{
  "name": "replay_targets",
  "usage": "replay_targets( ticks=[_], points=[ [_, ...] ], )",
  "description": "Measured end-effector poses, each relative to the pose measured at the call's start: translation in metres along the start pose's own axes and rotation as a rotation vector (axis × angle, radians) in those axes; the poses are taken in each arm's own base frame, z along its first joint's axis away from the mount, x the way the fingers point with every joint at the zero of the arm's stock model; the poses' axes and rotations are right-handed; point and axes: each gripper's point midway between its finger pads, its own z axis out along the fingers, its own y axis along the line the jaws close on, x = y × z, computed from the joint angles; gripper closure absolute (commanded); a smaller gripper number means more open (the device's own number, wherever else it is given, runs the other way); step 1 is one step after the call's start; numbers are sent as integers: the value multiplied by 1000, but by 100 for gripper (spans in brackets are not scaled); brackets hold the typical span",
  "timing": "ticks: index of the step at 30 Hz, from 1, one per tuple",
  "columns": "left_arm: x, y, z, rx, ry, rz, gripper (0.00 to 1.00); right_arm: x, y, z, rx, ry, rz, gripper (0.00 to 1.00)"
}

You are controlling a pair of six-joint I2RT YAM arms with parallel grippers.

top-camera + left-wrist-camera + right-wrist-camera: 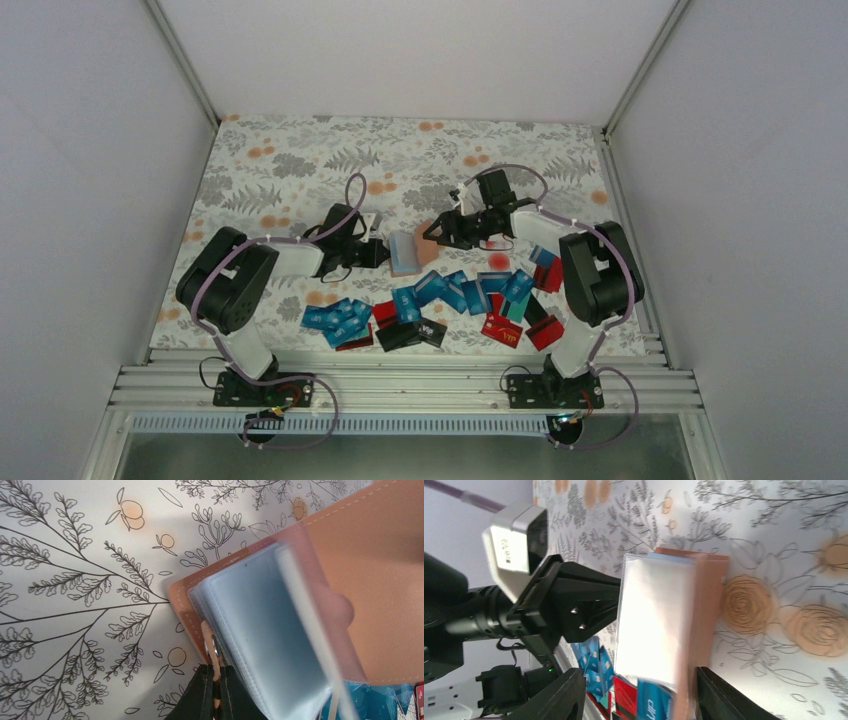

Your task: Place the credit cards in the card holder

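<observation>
The tan card holder (405,255) lies open mid-table, its clear sleeves (260,630) fanned up from the tan cover (370,580). My left gripper (217,675) is shut on the holder's small tan snap tab; in the top view the left gripper (383,252) sits just left of the holder. My right gripper (644,697) is open and straddles the holder (659,620): its right finger stands beside the tan cover (706,605), and its left finger stands apart. The right gripper (443,232) reaches in from the right. Blue, red and black credit cards (450,290) lie scattered nearer the bases, and several credit cards (594,665) show under the holder.
A floral cloth (300,160) covers the table. White walls close in the left, right and far sides. An aluminium rail (400,385) runs along the near edge. The left arm's wrist camera (516,537) sits close to the holder on the right gripper's left.
</observation>
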Motion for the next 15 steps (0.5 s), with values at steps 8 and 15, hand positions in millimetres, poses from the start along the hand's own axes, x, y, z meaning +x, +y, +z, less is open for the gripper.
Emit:
replay_targets(
  ticks=[8,15],
  points=[
    [0,0,3,1,7,0,98,14,25,15,-42,53,-30,45],
    [0,0,5,0,9,-2,98,21,46,38,-91,99,-78,47]
  ],
)
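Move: The card holder's raised leather cover stands at the right hand's half-open fingers, its middle about 1 cm to the left and 4 cm below the hand point. The holder's sleeved left half lies level with that hand, some 5 cm left and 8 cm down. The nearest blue cards lie about 7 cm back, straight behind it and 9 cm down. From the left hand, the cover is roughly 7 cm to the right and 3 cm up. The card holder's raised cover is pushed over by the right hand's fingers, which sweep about 5 cm left and draw some 3 cm back, rising slightly, towards the sleeved left half. That wrist turns about 10 degrees counter-clockwise and its fingers stay half open. The left hand keeps its shut pinch on the clasp strap by the holder's left edge, nearly still. ##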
